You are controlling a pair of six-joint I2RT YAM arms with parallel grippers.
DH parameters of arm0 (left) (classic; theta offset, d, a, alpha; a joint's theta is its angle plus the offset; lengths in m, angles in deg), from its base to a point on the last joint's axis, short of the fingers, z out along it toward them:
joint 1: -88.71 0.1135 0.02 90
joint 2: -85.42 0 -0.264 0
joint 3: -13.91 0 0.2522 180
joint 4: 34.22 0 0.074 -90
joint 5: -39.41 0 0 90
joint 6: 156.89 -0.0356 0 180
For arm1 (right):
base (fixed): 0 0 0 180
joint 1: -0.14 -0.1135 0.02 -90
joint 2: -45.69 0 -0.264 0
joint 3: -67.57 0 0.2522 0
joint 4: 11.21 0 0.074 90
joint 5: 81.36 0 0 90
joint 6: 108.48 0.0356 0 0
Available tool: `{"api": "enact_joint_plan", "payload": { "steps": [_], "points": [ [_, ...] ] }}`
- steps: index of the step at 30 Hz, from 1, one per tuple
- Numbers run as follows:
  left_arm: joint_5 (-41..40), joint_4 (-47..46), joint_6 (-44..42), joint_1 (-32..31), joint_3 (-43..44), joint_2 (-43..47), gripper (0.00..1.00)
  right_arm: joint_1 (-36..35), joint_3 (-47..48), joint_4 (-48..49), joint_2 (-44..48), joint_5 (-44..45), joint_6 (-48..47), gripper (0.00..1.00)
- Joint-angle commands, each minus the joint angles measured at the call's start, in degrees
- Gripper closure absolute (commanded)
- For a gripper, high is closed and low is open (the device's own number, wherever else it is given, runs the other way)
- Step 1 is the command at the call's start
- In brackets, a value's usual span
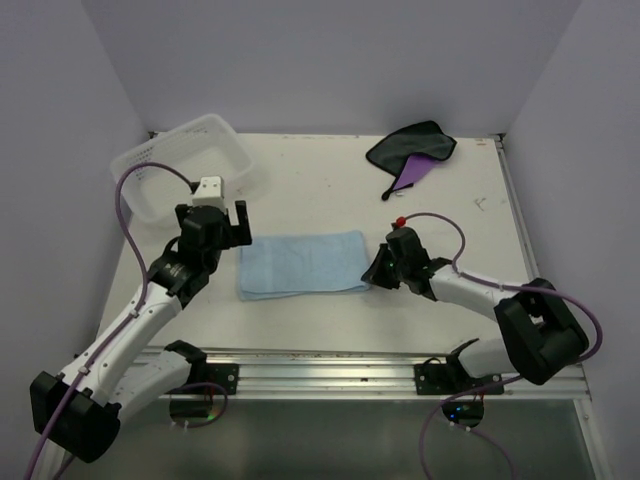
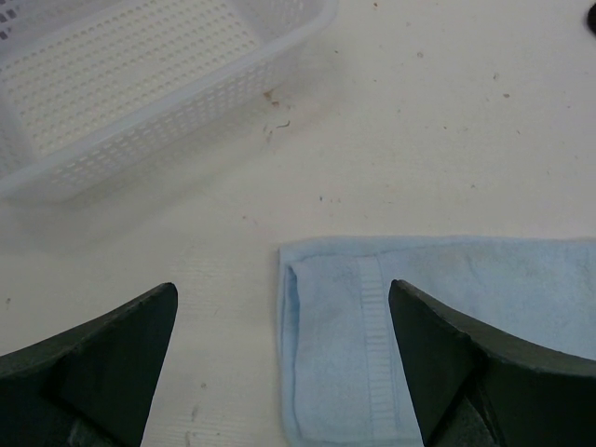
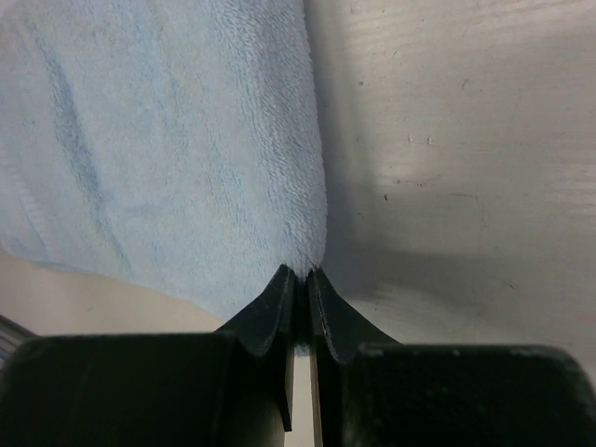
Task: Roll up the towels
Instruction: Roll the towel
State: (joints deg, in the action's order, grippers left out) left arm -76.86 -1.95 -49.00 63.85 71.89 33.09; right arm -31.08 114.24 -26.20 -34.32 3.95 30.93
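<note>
A light blue towel (image 1: 300, 263) lies flat and folded at the table's middle. My right gripper (image 1: 375, 270) sits low at its right edge. In the right wrist view the jaws of the right gripper (image 3: 300, 272) are shut on the edge of the light blue towel (image 3: 168, 140). My left gripper (image 1: 213, 222) hovers open over the towel's far left corner. Through the left wrist camera, the left gripper (image 2: 282, 289) straddles the left end of the light blue towel (image 2: 419, 326) without touching it. The purple and dark grey towel (image 1: 412, 150) lies crumpled at the back right.
A white lattice basket (image 1: 150, 160) stands at the back left, just beyond the left gripper, and its rim (image 2: 168, 102) shows in the left wrist view. The table's near edge is a metal rail (image 1: 320, 365).
</note>
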Motion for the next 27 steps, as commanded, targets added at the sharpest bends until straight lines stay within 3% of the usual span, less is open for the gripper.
{"api": "enact_joint_plan", "payload": {
  "steps": [1,8,12,13,18,21,24,25,27],
  "points": [
    [6.8,-1.4,0.4,0.3,2.6,-1.5,0.00,-0.2,-0.3,-4.0,4.4,3.3,-2.5,0.94],
    [21.9,-3.4,7.5,-0.7,5.3,-2.9,0.01,-0.2,-3.1,-8.4,9.9,6.5,-4.1,0.97],
    [29.3,-12.9,15.2,-4.0,0.7,-5.6,0.00,-0.2,-5.0,-9.4,12.6,8.6,-4.1,0.99],
    [33.0,-15.6,16.2,-5.3,-2.0,-6.5,0.05,-0.2,-5.3,-9.8,13.0,8.8,-4.3,0.99],
    [30.4,-24.6,18.6,-11.7,-3.1,-13.1,0.13,-0.2,-6.4,-12.2,15.5,9.9,-5.1,0.99],
    [30.0,-29.3,19.1,-15.6,-2.2,-17.4,0.27,-0.3,-7.2,-12.7,16.5,10.1,-4.8,0.99],
    [32.5,-32.4,19.6,-16.8,-0.2,-23.7,0.56,-0.3,-7.5,-12.8,17.1,10.2,-4.6,1.00],
    [32.9,-33.4,19.9,-17.1,0.2,-25.2,0.70,-0.3,-7.5,-13.1,17.2,10.3,-4.6,1.00],
    [33.9,-36.1,20.5,-17.8,2.1,-29.7,0.80,-0.3,-7.6,-13.4,17.5,10.6,-4.8,1.00]
  ]
}}
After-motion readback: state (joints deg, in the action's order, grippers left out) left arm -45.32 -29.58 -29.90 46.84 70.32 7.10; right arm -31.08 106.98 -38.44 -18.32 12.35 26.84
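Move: Below and to the left hand's right lies the folded towel, its middle about 19 cm right, level in reach and some 18 cm lower. The white basket sits about 30 cm ahead and 20 cm left of the left hand. The right hand already pinches the towel's near right corner, with the towel's middle about 19 cm left and 5 cm ahead; the dark-edged cloth lies some 40 cm ahead and 16 cm to that hand's right. Sweeping about 23 cm to the right over the towel, the left hand then sinks some 7 cm, swinging its fingers roughly 35 degrees clockwise, rolling its left side down and closing from wide open to nearly shut, without touching the towel. Meanwhile the right hand keeps its pinch on the near corner and drags the towel right and back, about 5 cm and 4 cm, after a slight lift of a centimetre. ##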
